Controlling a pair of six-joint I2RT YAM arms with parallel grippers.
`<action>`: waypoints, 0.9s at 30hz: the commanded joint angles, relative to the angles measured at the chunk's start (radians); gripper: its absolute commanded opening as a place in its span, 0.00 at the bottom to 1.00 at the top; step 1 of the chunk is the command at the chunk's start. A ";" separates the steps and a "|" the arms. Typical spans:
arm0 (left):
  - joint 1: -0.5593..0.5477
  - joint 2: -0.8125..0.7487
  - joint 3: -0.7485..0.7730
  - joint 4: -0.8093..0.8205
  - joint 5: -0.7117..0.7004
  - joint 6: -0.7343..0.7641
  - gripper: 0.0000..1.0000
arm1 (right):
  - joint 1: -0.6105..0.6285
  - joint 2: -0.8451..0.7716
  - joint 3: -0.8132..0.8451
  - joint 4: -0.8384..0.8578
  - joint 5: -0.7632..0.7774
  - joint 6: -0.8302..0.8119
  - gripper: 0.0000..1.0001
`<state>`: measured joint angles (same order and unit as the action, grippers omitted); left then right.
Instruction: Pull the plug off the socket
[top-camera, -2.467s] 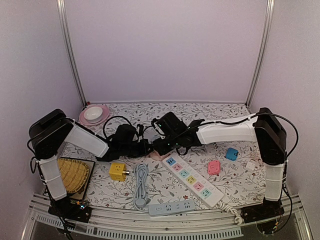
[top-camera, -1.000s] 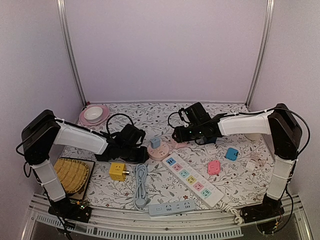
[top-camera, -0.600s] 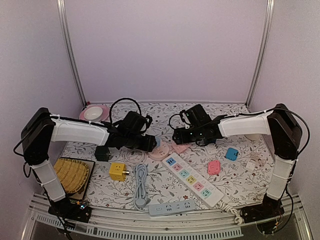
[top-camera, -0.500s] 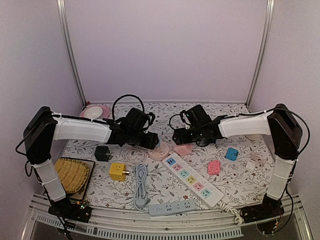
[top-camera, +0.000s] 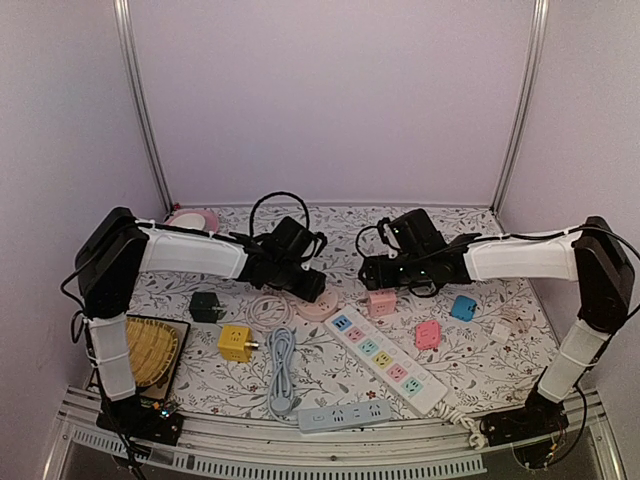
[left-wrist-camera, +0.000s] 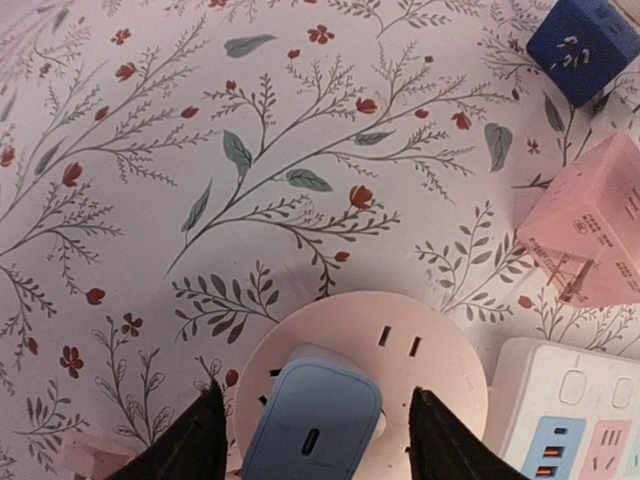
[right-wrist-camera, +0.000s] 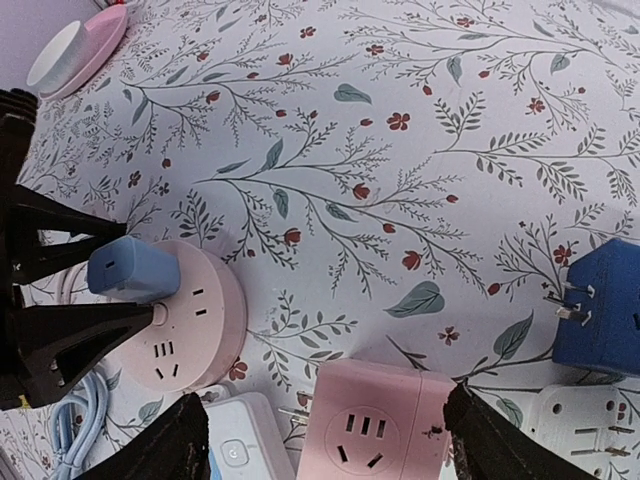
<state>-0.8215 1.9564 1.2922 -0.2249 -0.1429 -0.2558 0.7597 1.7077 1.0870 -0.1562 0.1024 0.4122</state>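
Observation:
A light blue plug (left-wrist-camera: 312, 425) sits plugged into the round pink socket (left-wrist-camera: 420, 365) on the flowered cloth. My left gripper (left-wrist-camera: 320, 440) is open just above it, one black finger on each side of the plug with a gap to both. In the right wrist view the plug (right-wrist-camera: 133, 270) stands on the socket (right-wrist-camera: 195, 325), with the left fingers (right-wrist-camera: 60, 345) beside it. My right gripper (right-wrist-camera: 335, 445) is open over a pink cube adapter (right-wrist-camera: 385, 420) lying on the cloth. In the top view both grippers (top-camera: 305, 285) (top-camera: 375, 275) face each other across the socket (top-camera: 318, 306).
A white power strip (top-camera: 388, 362) runs diagonally just in front of the socket. Around it lie a black adapter (top-camera: 206, 306), a yellow cube (top-camera: 236, 342), a blue cube (top-camera: 463, 307), a small pink adapter (top-camera: 428, 334), a coiled cable (top-camera: 283, 375) and a pale blue strip (top-camera: 345, 416). A basket (top-camera: 145, 350) sits front left.
My left gripper has opened and turned above the socket. My right gripper has opened wider and shifted slightly right above the pink cube.

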 joint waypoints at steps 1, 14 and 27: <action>0.017 0.053 0.027 -0.028 0.005 0.018 0.60 | 0.012 -0.051 -0.035 0.021 0.003 0.029 0.83; 0.021 0.021 0.000 -0.025 -0.057 -0.082 0.27 | 0.111 0.051 0.048 0.027 0.003 0.039 0.83; 0.006 -0.103 -0.095 -0.006 -0.091 -0.212 0.02 | 0.160 0.292 0.272 0.021 -0.022 0.033 0.82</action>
<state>-0.8078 1.9121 1.2163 -0.2554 -0.2222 -0.4118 0.9180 1.9408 1.2980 -0.1467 0.0872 0.4458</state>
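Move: The blue plug stands on the pink round socket just below the left hand, about 3 cm down and 1 cm ahead, already between the open fingers; the socket's middle is some 2 cm right of the hand. From the right hand that socket lies about 11 cm left, 1 cm ahead and 9 cm down, the pink cube 2 cm right and 8 cm down. The pastel strip's middle is about 12 cm back and 4 cm right of the right hand. The left fingers sink about 2 cm around the blue plug and pinch it by its sides, then draw it some 3 cm left and a little back, rising about 1 cm and turning roughly 10 degrees counter-clockwise. Meanwhile the open, empty right hand backs 3 cm off over the pink cube, then swings nearly 10 cm left and sinks some 2 cm towards the round socket. ##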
